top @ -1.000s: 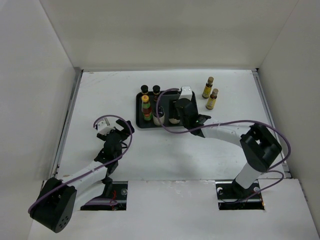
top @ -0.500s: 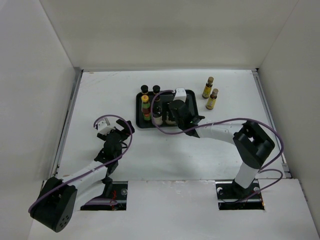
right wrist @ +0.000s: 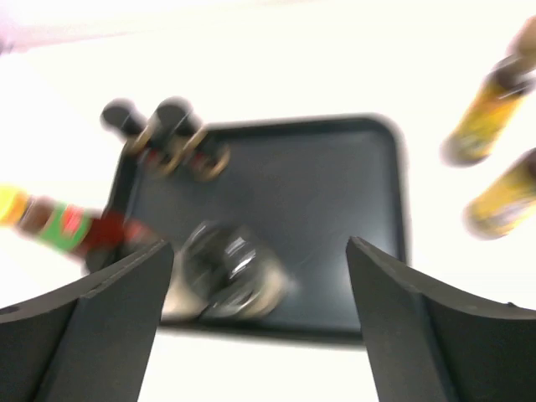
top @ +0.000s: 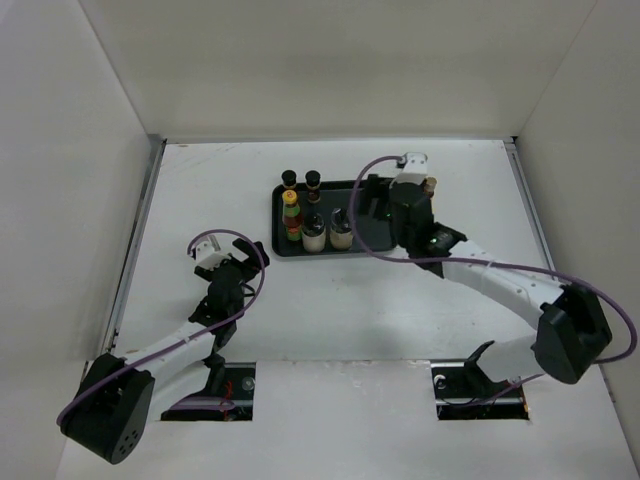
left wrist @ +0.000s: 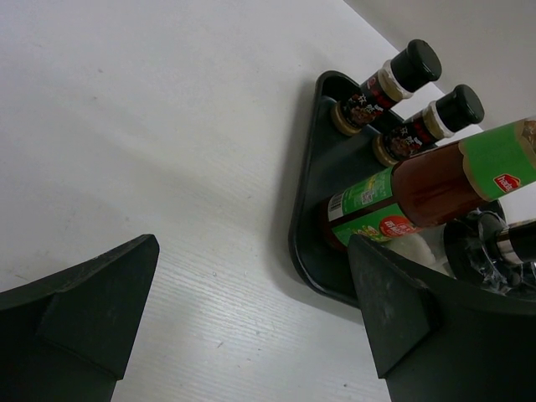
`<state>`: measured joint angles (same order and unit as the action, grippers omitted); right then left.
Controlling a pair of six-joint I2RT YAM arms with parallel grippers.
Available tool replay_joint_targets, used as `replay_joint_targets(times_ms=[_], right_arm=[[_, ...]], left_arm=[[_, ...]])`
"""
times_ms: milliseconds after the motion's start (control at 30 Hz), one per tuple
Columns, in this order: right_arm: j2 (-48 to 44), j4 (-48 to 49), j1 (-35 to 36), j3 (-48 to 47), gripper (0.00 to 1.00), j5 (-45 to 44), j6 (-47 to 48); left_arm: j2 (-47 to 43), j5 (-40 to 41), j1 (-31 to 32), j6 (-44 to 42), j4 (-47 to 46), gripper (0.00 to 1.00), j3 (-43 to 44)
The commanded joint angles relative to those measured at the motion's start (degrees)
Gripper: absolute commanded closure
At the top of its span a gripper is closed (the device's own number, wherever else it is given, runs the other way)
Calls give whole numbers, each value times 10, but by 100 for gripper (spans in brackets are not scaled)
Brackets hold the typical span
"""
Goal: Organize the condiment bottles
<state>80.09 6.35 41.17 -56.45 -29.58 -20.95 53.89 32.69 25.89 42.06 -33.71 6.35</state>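
A black tray holds two dark brown black-capped bottles at its far left. The red bottle and two pale jars stand along its front. My right gripper is open and empty over the tray's bare right half. In the right wrist view, blurred, the jars lie below between the fingers, and two yellow-labelled bottles stand on the table right of the tray. My left gripper is open and empty above the table, left of the tray and the red bottle.
White walls close the table on the left, back and right. A raised rail runs along the left edge. My right arm stretches across the table's right half, and its wrist covers most of the yellow-labelled bottles in the top view.
My right gripper has pulled off the two jars and swung right and back, leaving both jars standing side by side at the tray's front. My left arm has not moved.
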Motion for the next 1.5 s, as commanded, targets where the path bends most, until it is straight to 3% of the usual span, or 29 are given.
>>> replay_joint_targets(times_ms=[0, 133, 300, 433, 633, 867, 1033, 1267, 1467], right_arm=[[-23, 10, -72, -3, 16, -20, 34], [-12, 16, -162, -17, 32, -25, 52], [34, 0, -223, -50, 23, -3, 66], [71, -10, -246, -72, 24, 32, 65], [121, -20, -250, -100, 34, 41, 66], [161, -20, -270, -129, 57, 37, 78], [151, -16, -267, -120, 68, 25, 78], [53, 3, -190, -84, 69, 14, 87], [42, 18, -104, -73, 69, 15, 79]], left_arm=[[4, -9, -1, 7, -26, 0, 10], [3, -6, -4, 7, -26, 0, 9], [-7, -7, -4, 7, -26, 0, 5], [10, -14, -2, 7, -26, 0, 11], [20, -19, -4, 9, -32, 0, 14], [17, -24, -7, 10, -32, 0, 11], [21, -19, -7, 11, -35, 0, 13], [24, -22, -8, 11, -36, 0, 14], [23, -24, -8, 12, -36, 0, 12]])
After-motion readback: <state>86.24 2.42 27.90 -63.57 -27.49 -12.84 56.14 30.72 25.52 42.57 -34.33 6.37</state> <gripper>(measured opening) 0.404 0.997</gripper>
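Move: The yellow-label bottle I go for, the nearer of the pair, has its middle about 11 cm ahead of my right hand, 17 cm to its right and 13 cm below. The far yellow bottle stands some 6 cm beyond it and 2 cm to its left. From my right hand, the black tray's middle lies about 7 cm ahead, 9 cm left and 18 cm down. From my left hand, the nearer bottle is roughly 18 cm ahead and 54 cm right, about level. My right hand swings about 17 cm right and forward, turning some 20 degrees clockwise, then sinks as it reaches on to the nearer bottle. I close my wide-open fingers on its cap end, then carry it up about 5 cm, left some 9 cm and back towards the tray, undoing part of the turn. ##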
